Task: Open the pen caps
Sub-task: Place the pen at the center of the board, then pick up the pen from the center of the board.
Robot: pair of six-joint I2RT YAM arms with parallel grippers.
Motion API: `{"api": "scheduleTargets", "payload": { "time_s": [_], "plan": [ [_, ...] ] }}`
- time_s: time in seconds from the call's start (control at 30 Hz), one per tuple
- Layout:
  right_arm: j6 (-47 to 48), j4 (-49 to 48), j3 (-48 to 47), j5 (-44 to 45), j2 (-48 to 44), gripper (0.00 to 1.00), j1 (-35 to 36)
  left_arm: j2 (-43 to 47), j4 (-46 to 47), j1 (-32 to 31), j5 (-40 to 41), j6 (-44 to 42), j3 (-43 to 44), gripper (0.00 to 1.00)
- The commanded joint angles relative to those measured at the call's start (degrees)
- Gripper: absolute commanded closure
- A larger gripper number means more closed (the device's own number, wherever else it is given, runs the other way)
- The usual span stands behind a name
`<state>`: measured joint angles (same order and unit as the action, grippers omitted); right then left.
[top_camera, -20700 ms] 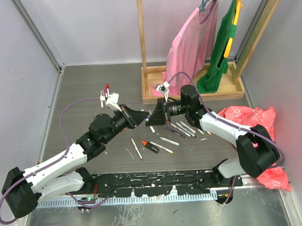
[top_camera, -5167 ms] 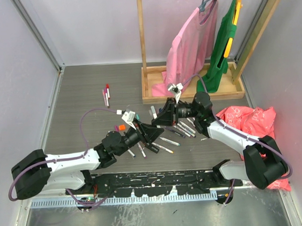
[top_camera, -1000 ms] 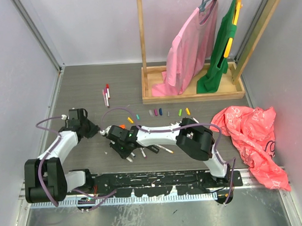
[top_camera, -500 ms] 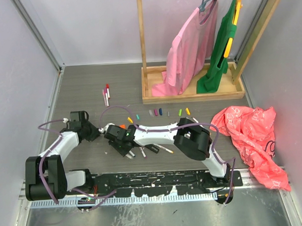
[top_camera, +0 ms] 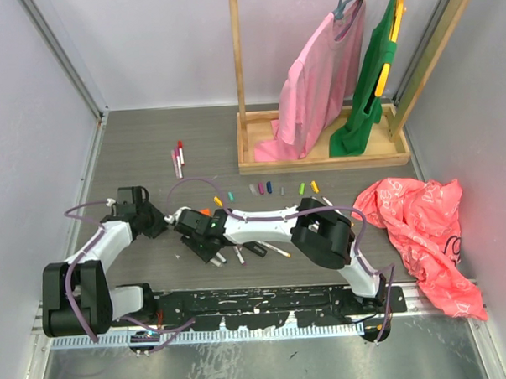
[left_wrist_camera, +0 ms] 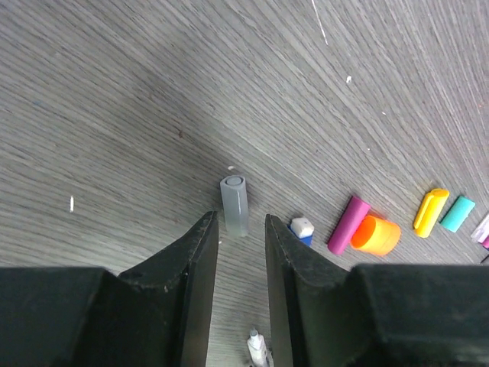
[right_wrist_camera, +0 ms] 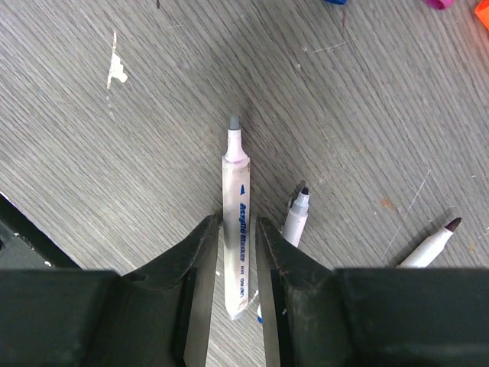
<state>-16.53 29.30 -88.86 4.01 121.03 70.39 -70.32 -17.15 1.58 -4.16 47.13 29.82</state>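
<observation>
My left gripper (left_wrist_camera: pixel 238 220) is open, its fingers a narrow gap apart and empty. A grey pen cap (left_wrist_camera: pixel 234 205) lies on the table just past the fingertips. Beyond it lie a blue-and-white cap (left_wrist_camera: pixel 302 229), a magenta cap (left_wrist_camera: pixel 348 224), an orange cap (left_wrist_camera: pixel 376 235), a yellow cap (left_wrist_camera: pixel 431 212) and a teal cap (left_wrist_camera: pixel 460 213). My right gripper (right_wrist_camera: pixel 236 220) is open around a white pen (right_wrist_camera: pixel 236 237) with a bare grey tip, which lies on the table between the fingers. From above, the left gripper (top_camera: pixel 158 223) and the right gripper (top_camera: pixel 207 244) sit close together at centre left.
Two uncapped pens (right_wrist_camera: pixel 296 215) (right_wrist_camera: pixel 432 245) lie right of the right gripper. Several loose caps form a row (top_camera: pixel 269 187) behind the arms. More pens (top_camera: pixel 178 159) lie at the back left. A wooden clothes rack (top_camera: pixel 323 157) stands behind, and a red plastic bag (top_camera: pixel 422 224) is at right.
The left gripper has shifted well to the left. Both grippers' jaws have spread slightly. The right arm has moved well down and across.
</observation>
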Motion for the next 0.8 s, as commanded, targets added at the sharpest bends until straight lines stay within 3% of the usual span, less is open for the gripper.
{"api": "scheduleTargets", "payload": {
  "time_s": [0.0,0.33,0.53,0.67,0.77],
  "plan": [
    [2.0,0.7,-3.2,-0.4,-3.0,0.67,0.0,4.2,-0.7,0.3,-1.4,-0.5,1.1,0.67],
    [4.9,1.4,-4.4,-3.9,-9.0,0.66,0.0,13.9,-6.0,0.3,-1.7,-0.9,2.3,0.62],
    [12.9,4.1,-5.7,-9.3,-14.6,0.67,-1.0,16.6,2.2,0.3,-5.9,-4.5,1.8,0.33],
    [26.4,10.9,-7.8,-22.6,-17.1,0.67,-4.5,14.0,14.9,0.3,-9.8,-7.0,1.7,0.15],
    [32.3,13.5,-6.1,-34.2,-20.5,0.66,-9.7,7.1,18.5,0.3,-9.3,-8.8,5.0,0.13]
  ]
}}
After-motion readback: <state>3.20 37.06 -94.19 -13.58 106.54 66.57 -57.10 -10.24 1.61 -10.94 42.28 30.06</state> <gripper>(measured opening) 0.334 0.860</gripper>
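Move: The gray cap I've let go of lies right at my left fingertips, about 1 cm below. The red-capped pens lie some 17 cm ahead of my left hand and 4 cm to its right; the orange cap is about 11 cm right and 2 cm ahead. The white pen I've laid down is about 1 cm beneath my right fingers. From that hand, a second pen lies 2 cm right and 1 cm ahead, a third 7 cm right and 2 cm ahead. I back both hands off what they've set down. My right hand lifts straight up off the white pen, slowly then fast, about 14 cm, swinging counter-clockwise with its fingers tilting further left, opening unchanged. My left hand rises 8 cm from the gray cap, spreads its fingers wide, tips them up some 20 degrees and finally eases about 3 cm forward towards the red-capped pens. ##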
